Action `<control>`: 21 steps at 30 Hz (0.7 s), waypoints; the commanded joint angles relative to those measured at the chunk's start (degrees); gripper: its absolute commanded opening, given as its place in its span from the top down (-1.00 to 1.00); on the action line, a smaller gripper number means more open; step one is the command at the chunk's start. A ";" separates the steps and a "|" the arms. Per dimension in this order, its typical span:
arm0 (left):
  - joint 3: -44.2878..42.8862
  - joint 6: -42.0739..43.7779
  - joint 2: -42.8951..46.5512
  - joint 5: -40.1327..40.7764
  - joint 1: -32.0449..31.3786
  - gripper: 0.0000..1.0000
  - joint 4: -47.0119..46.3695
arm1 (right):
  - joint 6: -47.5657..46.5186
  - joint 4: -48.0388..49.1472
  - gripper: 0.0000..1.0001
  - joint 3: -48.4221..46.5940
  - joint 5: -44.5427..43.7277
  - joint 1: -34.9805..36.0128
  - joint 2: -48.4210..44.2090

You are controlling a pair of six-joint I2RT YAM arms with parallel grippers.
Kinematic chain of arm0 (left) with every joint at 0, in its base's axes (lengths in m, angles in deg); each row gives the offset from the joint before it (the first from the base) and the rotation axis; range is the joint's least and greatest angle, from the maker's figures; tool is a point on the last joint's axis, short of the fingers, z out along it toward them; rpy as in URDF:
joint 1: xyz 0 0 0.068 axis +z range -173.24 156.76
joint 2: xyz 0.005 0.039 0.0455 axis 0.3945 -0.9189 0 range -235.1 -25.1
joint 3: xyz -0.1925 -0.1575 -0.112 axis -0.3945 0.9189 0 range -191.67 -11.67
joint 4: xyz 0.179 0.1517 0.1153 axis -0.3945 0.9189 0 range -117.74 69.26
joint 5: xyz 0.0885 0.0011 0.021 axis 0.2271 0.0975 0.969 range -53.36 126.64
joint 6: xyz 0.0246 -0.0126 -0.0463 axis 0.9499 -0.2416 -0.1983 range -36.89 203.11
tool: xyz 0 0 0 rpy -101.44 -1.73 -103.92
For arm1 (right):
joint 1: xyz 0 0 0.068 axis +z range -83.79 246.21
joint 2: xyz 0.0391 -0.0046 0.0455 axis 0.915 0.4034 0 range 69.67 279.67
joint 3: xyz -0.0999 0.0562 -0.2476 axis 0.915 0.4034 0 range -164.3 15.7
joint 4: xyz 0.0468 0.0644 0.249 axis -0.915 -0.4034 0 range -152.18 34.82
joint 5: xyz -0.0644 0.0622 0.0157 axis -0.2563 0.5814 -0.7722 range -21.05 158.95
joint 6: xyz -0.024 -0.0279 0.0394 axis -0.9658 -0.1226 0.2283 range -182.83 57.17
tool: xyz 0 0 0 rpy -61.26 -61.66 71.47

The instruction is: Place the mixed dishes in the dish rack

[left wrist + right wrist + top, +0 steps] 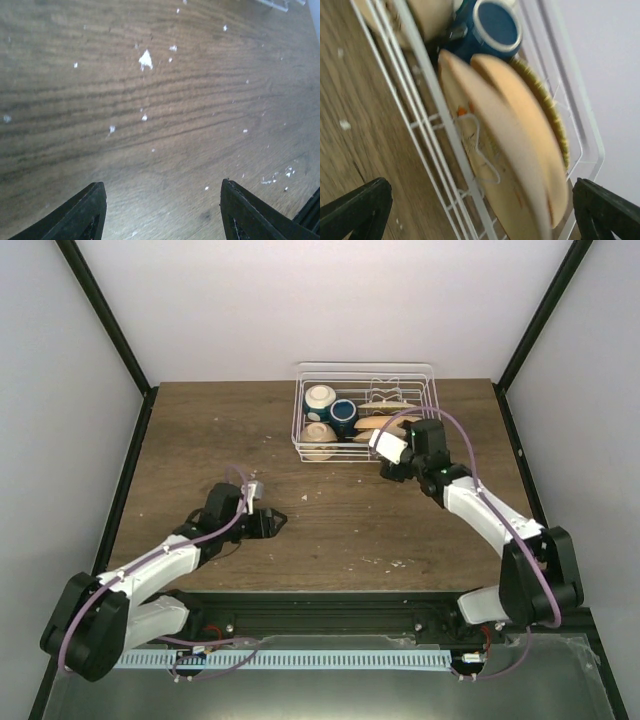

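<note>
The white wire dish rack (425, 390) stands at the back of the table. Inside it sit two cream bowls (320, 397) (319, 437), a dark blue cup (343, 416) and some tan plates (385, 425). In the right wrist view the plates lean tilted among the rack wires (435, 100), and the blue cup (492, 25) lies behind them. My right gripper (392, 462) (480, 215) hangs open at the rack's front right, its fingers wide apart and holding nothing. My left gripper (272, 523) (162, 210) is open over bare wood, far from the rack.
White crumbs (145, 60) are scattered over the wooden table (200, 440). Black frame posts and white walls close in the table's left, right and back sides.
</note>
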 commanded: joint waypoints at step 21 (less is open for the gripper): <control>-15.03 1.17 4.71 23.28 0.21 -0.33 7.89 | 70.64 8.57 -1.00 16.46 -11.61 -3.75 -29.95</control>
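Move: The front plate, already let go in the rack, has its middle roughly 6 cm ahead of the right hand, 3 cm to its left and 6 cm lower. The middle plate stands about 3 cm beyond it. The blue mug is some 10 cm to the front plate's left and 4 cm farther out, the beige bowl about 15 cm to its left and about 1 cm nearer. From the left hand, the front plate lies some 20 cm ahead, 23 cm right and slightly above. The front plate is left alone as the right hand, fingers still wide open, first climbs about 9 cm beside the rack, then backs off level to the rear and right, away from the plates. All the while its wrist rolls some 60 degrees, left side rising, and swings clockwise. The empty left hand lifts about 10 cm off the table and forward, then drifts a little left, its fingers tipping up. ##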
